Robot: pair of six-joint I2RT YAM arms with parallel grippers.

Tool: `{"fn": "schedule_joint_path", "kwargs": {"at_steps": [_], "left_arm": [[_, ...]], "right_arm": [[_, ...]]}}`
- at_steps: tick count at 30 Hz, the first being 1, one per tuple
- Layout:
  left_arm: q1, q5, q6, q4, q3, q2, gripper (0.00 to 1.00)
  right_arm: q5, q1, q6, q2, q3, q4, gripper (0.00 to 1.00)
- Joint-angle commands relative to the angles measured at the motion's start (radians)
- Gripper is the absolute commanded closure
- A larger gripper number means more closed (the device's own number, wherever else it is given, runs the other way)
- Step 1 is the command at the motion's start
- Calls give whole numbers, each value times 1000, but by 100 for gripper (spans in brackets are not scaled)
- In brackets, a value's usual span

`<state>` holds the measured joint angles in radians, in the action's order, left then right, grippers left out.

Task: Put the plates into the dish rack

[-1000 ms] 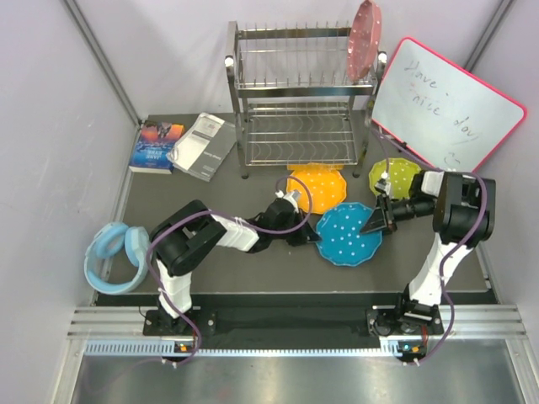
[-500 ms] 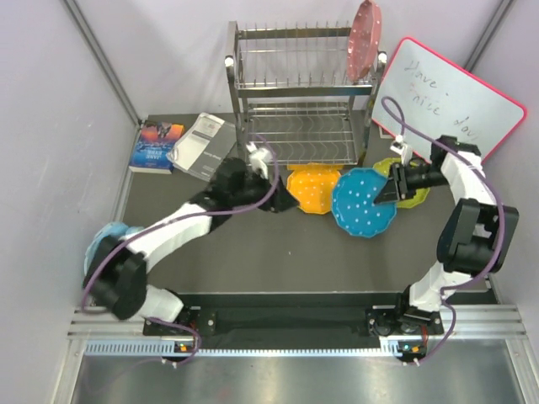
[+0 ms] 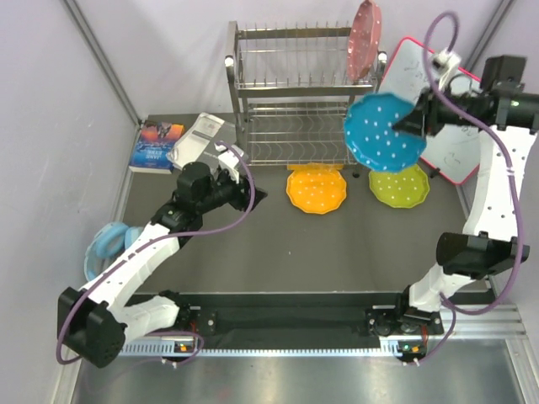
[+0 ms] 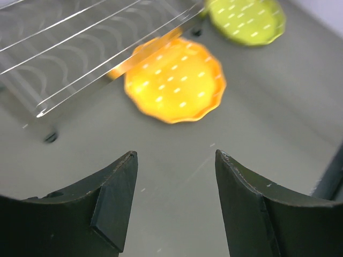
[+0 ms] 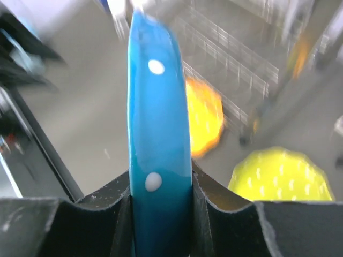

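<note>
My right gripper (image 3: 413, 119) (image 5: 159, 176) is shut on the rim of the blue plate (image 3: 379, 135) (image 5: 158, 107). It holds the plate on edge in the air, just right of the dish rack (image 3: 295, 93) (image 5: 230, 48). A pink plate (image 3: 365, 38) stands in the rack's top right slots. The orange plate (image 3: 317, 188) (image 4: 174, 80) and the yellow-green plate (image 3: 399, 185) (image 4: 246, 19) lie flat on the table in front of the rack (image 4: 80, 48). My left gripper (image 3: 255, 196) (image 4: 176, 155) is open and empty, well above the table, left of the orange plate.
A pink-framed whiteboard (image 3: 455, 101) leans at the back right, close behind my right arm. A book (image 3: 156, 145) and a grey booklet (image 3: 200, 147) lie left of the rack. A pair of pale blue headphones (image 3: 109, 252) sits off the table's left edge.
My right arm has lifted the blue plate off the table and up beside the rack. My left arm has pulled back left from the orange plate, and its jaws have opened.
</note>
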<state>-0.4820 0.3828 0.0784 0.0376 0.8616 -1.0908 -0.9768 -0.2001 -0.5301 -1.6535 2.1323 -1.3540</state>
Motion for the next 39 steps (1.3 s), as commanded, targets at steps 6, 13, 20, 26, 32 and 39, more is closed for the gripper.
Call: {"fn": "schedule_joint_path", "kwargs": {"at_steps": [6,13,20,26,32,39], "left_arm": [[43,-42,-129,-28,-78,52,36],[43,-55,-126,-30,-108,66,37],[45,-85,-108,-61,-130,71,37],[63,-91,-92,-62,-150,91,37],[103,-73,-46,-76,-176,121,37],[111,-56,-6,-122,-226,169,37]], "right_arm": [[-88,123,697,32,367,477,100],[322,302,673,0,497,542,100],[807,500,473,44,300,1037,100],[1400,746,133,-86,294,1458,100],[1580,807,52,-199,391,1674,100],[1650,834,-93,-232,382,1846,100]]}}
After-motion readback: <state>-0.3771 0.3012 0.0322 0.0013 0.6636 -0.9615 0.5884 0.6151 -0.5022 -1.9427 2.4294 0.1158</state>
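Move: Ahead on the rack's upper tier, the space beside the pink plate lies about 20 cm forward, 14 cm left and 8 cm above the right hand, which already holds the blue plate up by its edge. The pink plate stands some 3 cm to the right of that space. On the table roughly 36 cm below the hand, the orange plate is 5 cm forward and 19 cm left, the green plate 6 cm forward and 1 cm left. From the left hand the rack space is some 26 cm forward, 23 cm right and 20 cm up. Lifting the blue plate in an unchanged grip, the right hand climbs about 24 cm, most of it early while drifting left, then pushes forward towards the rack's upper tier, ending some 12 cm farther out and to the left. Its wrist swings clockwise and tips up, about 80 degrees in all, until the fingers point forward and somewhat upward. The empty left hand eases left and down about 5 cm, fingers still open. ##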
